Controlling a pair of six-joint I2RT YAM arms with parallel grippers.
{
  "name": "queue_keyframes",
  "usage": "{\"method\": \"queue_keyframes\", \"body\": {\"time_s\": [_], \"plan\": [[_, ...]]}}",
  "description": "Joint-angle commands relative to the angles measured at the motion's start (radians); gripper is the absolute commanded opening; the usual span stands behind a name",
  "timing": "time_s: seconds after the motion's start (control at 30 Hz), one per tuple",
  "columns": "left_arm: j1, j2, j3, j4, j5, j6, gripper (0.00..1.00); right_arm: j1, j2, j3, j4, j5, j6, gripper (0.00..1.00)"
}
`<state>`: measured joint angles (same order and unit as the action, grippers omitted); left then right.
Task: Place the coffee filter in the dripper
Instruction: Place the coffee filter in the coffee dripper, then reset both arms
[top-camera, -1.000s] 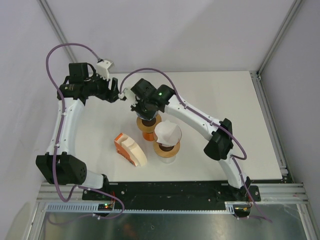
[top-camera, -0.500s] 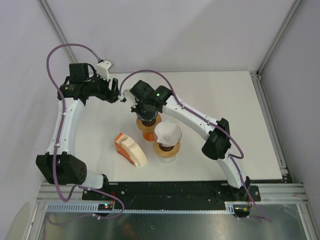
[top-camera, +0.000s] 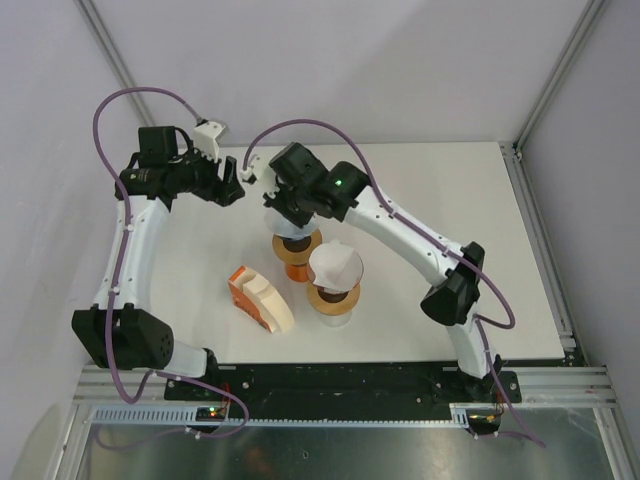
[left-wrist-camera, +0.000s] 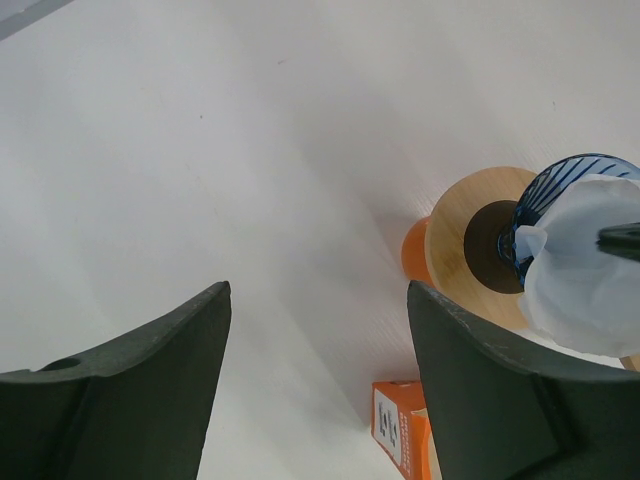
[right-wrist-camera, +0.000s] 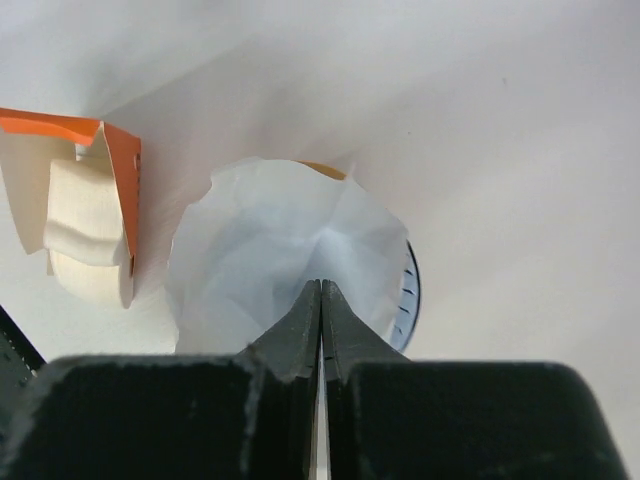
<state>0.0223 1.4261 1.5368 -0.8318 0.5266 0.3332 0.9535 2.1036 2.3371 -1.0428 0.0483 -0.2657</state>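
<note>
A white paper coffee filter (right-wrist-camera: 285, 250) lies spread open inside the blue ribbed glass dripper (right-wrist-camera: 408, 290), which sits on a wooden ring over an orange stand (top-camera: 297, 265). My right gripper (right-wrist-camera: 321, 285) is shut, its tips pointing down into the middle of the filter; I see no paper pinched between them. From the left wrist the same filter (left-wrist-camera: 590, 270) bulges out of the dripper (left-wrist-camera: 560, 180). My left gripper (left-wrist-camera: 318, 290) hangs open over bare table, left of the dripper, holding nothing; from above it (top-camera: 238, 185) is at the far left.
A second dripper with a white filter (top-camera: 335, 263) stands on its own stand (top-camera: 333, 302) just right of the first. An orange filter box (top-camera: 258, 298) with cream filters lies front left. The table's far edge (top-camera: 400, 145) lies close behind the arms.
The right arm's wrist has lifted and shifted back and to the right above the dripper, elbow swinging right. The left arm has held still.
</note>
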Motion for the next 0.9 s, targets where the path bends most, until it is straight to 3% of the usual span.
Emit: {"method": "queue_keyframes", "body": {"time_s": [0.0,0.2,0.4,0.5,0.57,0.77,0.87], "plan": [[0.007,-0.021,0.003,0.025,0.020,0.016,0.76,0.002,-0.060,-0.001,0.022,0.030,-0.012,0.00],[0.008,-0.025,0.002,0.024,0.020,0.016,0.77,0.004,-0.075,0.012,0.024,0.045,-0.005,0.01],[0.008,-0.025,0.000,0.025,0.007,0.021,0.79,0.000,-0.201,-0.035,0.121,0.042,0.029,0.22],[0.008,-0.025,-0.004,0.034,-0.023,0.023,0.94,-0.047,-0.296,-0.149,0.206,0.049,0.072,0.32],[0.007,-0.028,-0.017,0.060,-0.049,0.020,0.98,-0.103,-0.374,-0.252,0.261,0.046,0.115,0.40],[0.011,-0.043,-0.120,0.231,-0.153,0.001,1.00,-0.363,-0.656,-0.635,0.471,-0.092,0.250,0.69],[0.029,-0.058,-0.226,0.390,-0.209,-0.017,1.00,-0.503,-0.752,-0.804,0.546,-0.086,0.318,0.76]]}}
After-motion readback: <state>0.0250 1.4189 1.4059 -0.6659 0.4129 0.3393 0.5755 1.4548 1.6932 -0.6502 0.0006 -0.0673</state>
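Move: The filter sits in the blue dripper of the far stand, its middle some 6 cm below the right hand's shut fingertips and about 1 cm back. From the right hand, the second dripper with its filter is roughly 13 cm back, 10 cm right and 7 cm lower; the filter box lies about 11 cm back, 8 cm left and 20 cm down. The far filter is some 6 cm back, 12 cm right and 9 cm below the left hand. Already raised out of the push, the right hand leaves the filter: it lifts a little, pauses, then sweeps right some 18 cm and up to about 10 cm, with a little forward, opening wide from shut while the wrist swings clockwise some 25 degrees and rolls its left side up. Whether the tips still brush paper at the start can't be seen. Late on, the open left hand sinks about 3 cm, easing forward and left as it spreads fully. ##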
